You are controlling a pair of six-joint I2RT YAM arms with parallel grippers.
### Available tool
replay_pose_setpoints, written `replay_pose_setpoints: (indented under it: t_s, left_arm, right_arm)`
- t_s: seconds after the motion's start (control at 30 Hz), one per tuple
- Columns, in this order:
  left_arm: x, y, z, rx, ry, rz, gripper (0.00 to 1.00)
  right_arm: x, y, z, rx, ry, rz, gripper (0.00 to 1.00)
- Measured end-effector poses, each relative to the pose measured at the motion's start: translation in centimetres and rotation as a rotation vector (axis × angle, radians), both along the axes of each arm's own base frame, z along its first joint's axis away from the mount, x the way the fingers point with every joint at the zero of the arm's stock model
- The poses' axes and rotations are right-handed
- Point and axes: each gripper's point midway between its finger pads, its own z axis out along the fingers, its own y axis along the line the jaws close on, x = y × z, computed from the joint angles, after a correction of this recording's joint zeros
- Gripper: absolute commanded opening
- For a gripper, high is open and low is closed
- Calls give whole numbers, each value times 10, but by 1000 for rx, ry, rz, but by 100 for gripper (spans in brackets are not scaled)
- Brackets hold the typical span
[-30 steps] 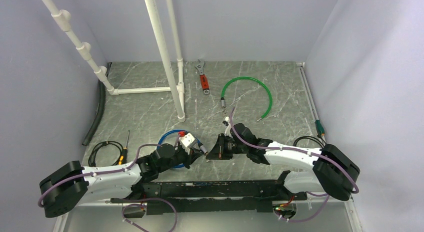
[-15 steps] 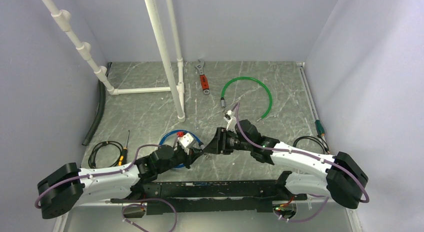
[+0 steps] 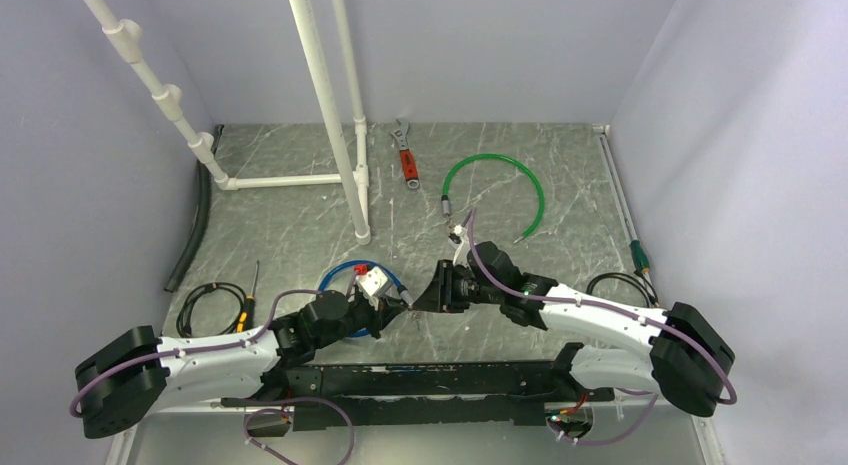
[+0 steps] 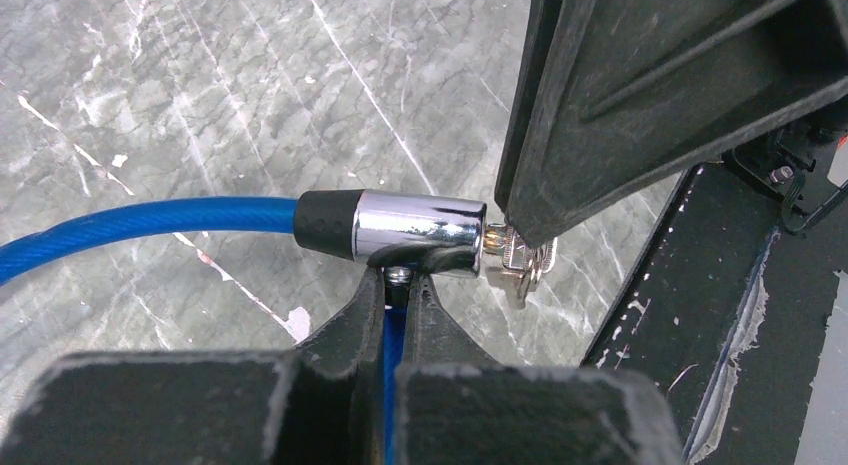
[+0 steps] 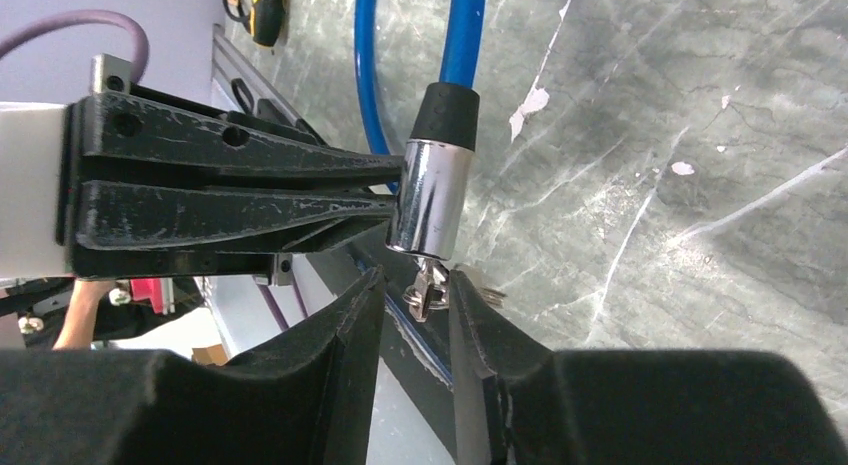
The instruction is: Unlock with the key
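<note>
The blue cable lock (image 4: 150, 220) ends in a chrome cylinder (image 4: 415, 230) held level above the table. My left gripper (image 4: 398, 280) is shut on the blue cable end plugged into that cylinder from below. The key (image 4: 520, 265), a small silvery bunch, sticks out of the cylinder's end face. My right gripper (image 5: 415, 280) is open, with the key (image 5: 428, 290) between its fingers: one finger stands close beside the key and a clear gap separates it from the other. From above, both grippers meet at the lock (image 3: 405, 303).
A green cable lock (image 3: 500, 163) and a red-handled wrench (image 3: 407, 165) lie farther back. White pipes (image 3: 330, 105) stand at the back left. A black cable coil (image 3: 210, 305) with a screwdriver lies to the left. The black base rail (image 3: 420, 377) runs just below the grippers.
The right gripper rose and drew slightly away from the lock end, then came back to the key. The left gripper keeps its hold on the lock.
</note>
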Motion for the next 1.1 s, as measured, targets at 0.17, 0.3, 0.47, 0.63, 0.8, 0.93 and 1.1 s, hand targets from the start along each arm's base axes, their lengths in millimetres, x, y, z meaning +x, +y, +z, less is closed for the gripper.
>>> replay_pose_setpoints:
  t_s: [0.17,0.3,0.47,0.63,0.8,0.93,1.1]
  left_arm:
    - [2,1,0,0,-2,10,0]
    - [2,2,-1,8,0,13,0]
    - [2,3,-2,12,0,20,0]
    - [2,3,-3,14,1,19,0]
    - [0,2,-6,22,9,6,0]
    - [-2,0,-7,20,15,-15,0]
    - [-5,-4,-8,12,27,-48,0]
  right_arm:
    - [-6,3,-12,-30,25,19,24]
    - [-8,3,-17,-42,39,22,16]
    - [-8,4,-16,-40,41,15,0]
    - [-7,4,-18,-45,50,2,0]
    - [-7,4,-22,-54,65,-4,0]
    - [-6,3,-22,-56,65,-14,0]
    - [-6,1,-21,-56,69,-30,0]
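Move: The key in the end of the chrome lock is about 2 cm below the right fingertips and 1 cm back. The lock's body lies about 2 cm ahead and 2 cm to the left of that hand, also 2 cm down; the spare key dangles roughly 4 cm under the fingertips and 1 cm to the right. From the left hand, which holds the lock's plugged-in cable end, the key is some 4 cm to the right and 2 cm back, about level. Lower the open right gripper about 2 cm, drawing it slightly back so that its fingers come down around the key's head, then shut them and pinch it right behind the lock's end, tipping the wrist only some 5 degrees. Keep the left fingers shut on the cable end, bracing the lock, and let that hand sink about 1 cm late on. ##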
